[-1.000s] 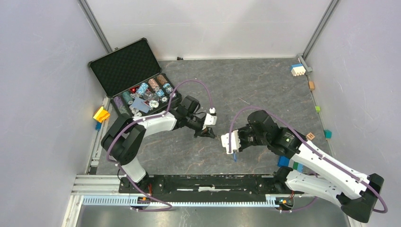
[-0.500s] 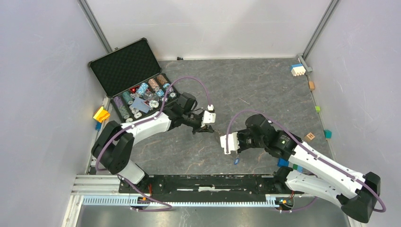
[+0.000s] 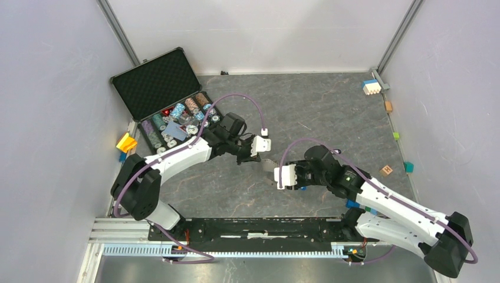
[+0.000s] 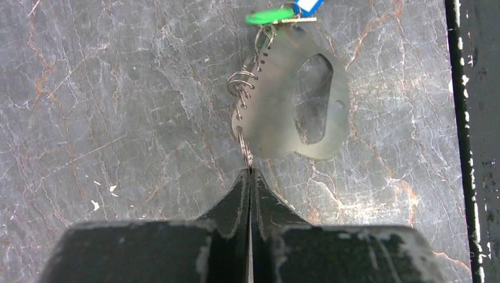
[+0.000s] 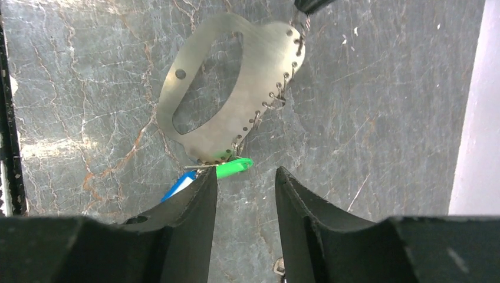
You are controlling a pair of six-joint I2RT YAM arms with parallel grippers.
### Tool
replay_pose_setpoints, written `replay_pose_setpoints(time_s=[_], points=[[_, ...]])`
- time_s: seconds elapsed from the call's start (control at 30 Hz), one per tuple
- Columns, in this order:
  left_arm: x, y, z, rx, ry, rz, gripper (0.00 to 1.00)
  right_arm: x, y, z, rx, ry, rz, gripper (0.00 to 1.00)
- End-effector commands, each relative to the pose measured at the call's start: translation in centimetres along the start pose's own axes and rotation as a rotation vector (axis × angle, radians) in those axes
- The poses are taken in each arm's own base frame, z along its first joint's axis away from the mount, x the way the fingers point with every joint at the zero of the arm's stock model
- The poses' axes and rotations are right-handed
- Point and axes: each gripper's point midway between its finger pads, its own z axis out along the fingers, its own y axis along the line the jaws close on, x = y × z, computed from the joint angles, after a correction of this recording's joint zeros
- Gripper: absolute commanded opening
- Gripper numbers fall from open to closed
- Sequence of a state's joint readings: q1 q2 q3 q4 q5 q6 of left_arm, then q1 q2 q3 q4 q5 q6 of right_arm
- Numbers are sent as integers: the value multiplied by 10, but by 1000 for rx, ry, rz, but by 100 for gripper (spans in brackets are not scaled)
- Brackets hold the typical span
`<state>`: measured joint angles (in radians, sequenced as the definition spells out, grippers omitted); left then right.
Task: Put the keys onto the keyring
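Note:
The keyring (image 4: 277, 112) is a flat grey oval plate with a big cut-out and a row of small holes carrying wire rings. It hangs just above the table (image 4: 118, 106). My left gripper (image 4: 250, 172) is shut on a wire ring at its near end. A green-tagged key (image 4: 270, 16) and a blue-tagged key (image 4: 309, 6) sit at the far end. In the right wrist view the keyring (image 5: 236, 100) is ahead of my right gripper (image 5: 246, 172), which is open and empty. The green tag (image 5: 234, 167) lies by its left fingertip, with the blue tag (image 5: 178, 186) partly behind that finger. A black-tagged key shows on the table.
An open black case (image 3: 156, 82) with poker chips (image 3: 177, 118) stands at the back left. Toy blocks lie along the right wall (image 3: 371, 87) (image 3: 387, 170), and a yellow one (image 3: 126, 142) is at the left. The arms' base rail (image 3: 253, 227) runs along the near edge.
My right gripper has opened and let go of the blue-tagged key it was holding. The left gripper has shifted slightly toward the back, keeping its hold.

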<state>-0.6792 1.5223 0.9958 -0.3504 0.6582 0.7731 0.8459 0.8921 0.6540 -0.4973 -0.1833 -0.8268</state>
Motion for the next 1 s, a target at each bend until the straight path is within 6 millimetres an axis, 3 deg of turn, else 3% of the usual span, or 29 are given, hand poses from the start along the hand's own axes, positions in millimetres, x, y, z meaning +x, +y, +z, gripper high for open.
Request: replay_pose_setpoints(time_s=[0.0,0.27,0.47,0.7,0.8,0.97], points=[[-18,5,-11,-30,1,104,2,-5,-18,5,96,-63,44,47],[-23,-6,-12,-3,-29,142,2,-30,-25,15,89,-283,60,47],[3,-4,-9,-24,60,124,2,-28,-33,21,109,-277,84,46],[37,-8,2,46,178,111,38,-22,-30,23,96,-250,98,48],[48,-10,8,76,204,122,46,-20,-29,20,104,-242,95,48],[58,-10,18,114,222,135,49,-16,-25,17,100,-231,93,48]])
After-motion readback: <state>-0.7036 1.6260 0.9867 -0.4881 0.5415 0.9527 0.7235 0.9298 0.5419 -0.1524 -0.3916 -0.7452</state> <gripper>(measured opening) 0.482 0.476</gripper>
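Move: The left gripper pinches the end ring of the keyring, whose plate slopes away from it: the plate's middle is about 5 cm to its right, 2 cm back and 6 cm down. The green tag lies some 9 cm to that gripper's right, 2 cm back and 9 cm down. The blue tag is 13 cm right, 4 cm back and 10 cm down. From the right gripper, the plate's middle is about 8 cm left, 3 cm ahead and 8 cm down. Hold the keyring up by its end ring with the left gripper, easing up about a centimetre, then open to roughly half and let go. As the fingers open, sink some 6 cm towards the table, drifting 3 cm left and tipping the fingers more steeply down. Meanwhile carry the open, empty right gripper 3 cm left and 2 cm forward, tilting its fingers up about 15 degrees. ##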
